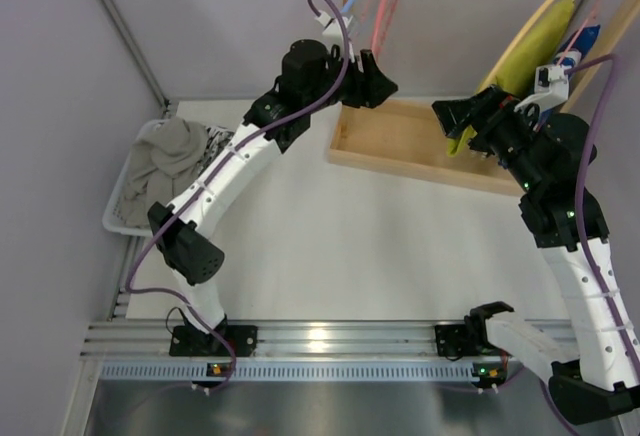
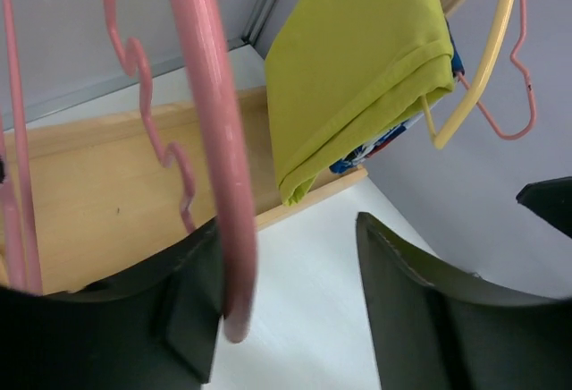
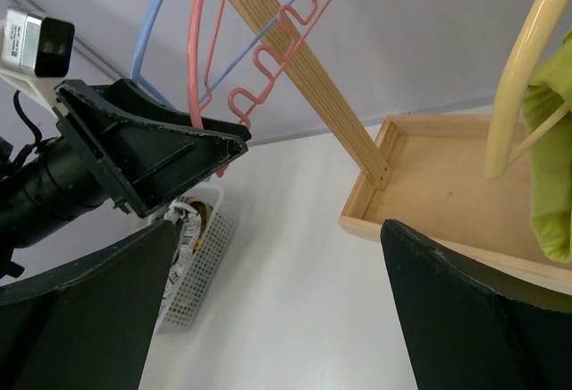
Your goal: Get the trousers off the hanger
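Note:
The pink hanger (image 1: 386, 4) hangs bare from the rail at the top. Its thick arm (image 2: 219, 157) rests against the inner face of my left gripper's left finger. That left gripper (image 2: 288, 229) is open, and its other finger stands well away from the hanger. From above, the left gripper (image 1: 372, 84) sits just under the hanger. The grey trousers (image 1: 172, 156) lie crumpled in the white basket (image 1: 118, 218) at the left. My right gripper (image 1: 455, 116) is open with nothing between its fingers (image 3: 279, 229), and it faces the left gripper (image 3: 152, 153).
A shallow wooden tray (image 1: 410, 141) forms the rack's base, with a wooden post rising from it. A light blue hanger (image 1: 355, 1) hangs beside the pink one. A tan-yellow hanger carries a yellow-green garment (image 1: 535, 41) at the right. Black-and-white patterned cloth (image 1: 218, 139) lies in the basket.

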Controlling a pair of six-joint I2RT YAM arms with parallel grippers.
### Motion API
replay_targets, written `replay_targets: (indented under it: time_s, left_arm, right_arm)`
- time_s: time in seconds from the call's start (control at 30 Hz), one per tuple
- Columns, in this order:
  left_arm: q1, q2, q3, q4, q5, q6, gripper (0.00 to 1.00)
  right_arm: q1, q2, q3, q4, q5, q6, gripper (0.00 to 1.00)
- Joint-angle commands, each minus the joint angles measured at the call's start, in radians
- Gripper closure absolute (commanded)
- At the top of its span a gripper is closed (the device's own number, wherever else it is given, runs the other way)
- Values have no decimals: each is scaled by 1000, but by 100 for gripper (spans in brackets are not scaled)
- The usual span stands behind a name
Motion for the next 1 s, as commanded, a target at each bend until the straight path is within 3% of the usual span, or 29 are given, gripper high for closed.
replay_targets:
  time_s: [0.0, 0.07, 0.17, 0.23, 0.27, 0.5, 0.63, 0.77, 0.87, 0.97]
  left_arm:
    - [3, -85, -11, 0, -18, -11, 34]
    - [2, -120, -22, 2, -33, 8, 24]
    - [3, -162, -57, 2, -59, 45, 17]
    - [3, -212, -103, 2, -74, 90, 3]
    - [3, -228, -120, 1, -81, 106, 2]
    - [28, -409, -299, -10, -53, 184, 2]
    - [95, -485, -414, -120, 24, 241, 2]
    - [228, -519, -486, -267, 247, 336, 2]
    - [302, -521, -519, -395, 199, 402, 2]
    - [347, -579, -598, -412, 68, 388, 2]
  right_arm:
    - [-14, -3, 28, 26, -14, -5, 0]
    - [-14, -6, 28, 27, -14, -9, 1]
    - [-17, -11, 23, 26, -14, -19, 1]
    - [-15, -15, 20, 21, -12, -28, 1]
    - [-17, -17, 19, 21, -12, -31, 1]
    - [-22, -38, -7, 14, -14, -55, 1]
    - [-22, -49, -17, -9, -17, -86, 1]
    - [-22, -57, -33, -37, -75, -166, 1]
    - [-22, -66, -47, -112, -126, -244, 1]
    - [-22, -102, -96, -160, -192, -325, 1]
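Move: The pink hanger already hangs empty from the rack's rod, its near lower end between the left gripper's parting fingers; its middle is roughly 12 cm ahead, 3 cm right and 6 cm above the left hand. The blue hanger hangs about 12 cm ahead, 4 cm left and 6 cm up. The basket holding the grey trousers lies some 52 cm left, 6 cm ahead and 35 cm lower. From the right hand, the pink hanger is about 20 cm ahead, 12 cm left and 4 cm up. Finish opening the left gripper to let the pink hanger's end go free, easing back and left with a slight rise, then sweep left and down, away from the hangers and towards the basket side, about 20 cm left in all, the hand rolling its left side up some 20 degrees. Late on, start lowering the open, empty right gripper about 4 cm and slightly back. ##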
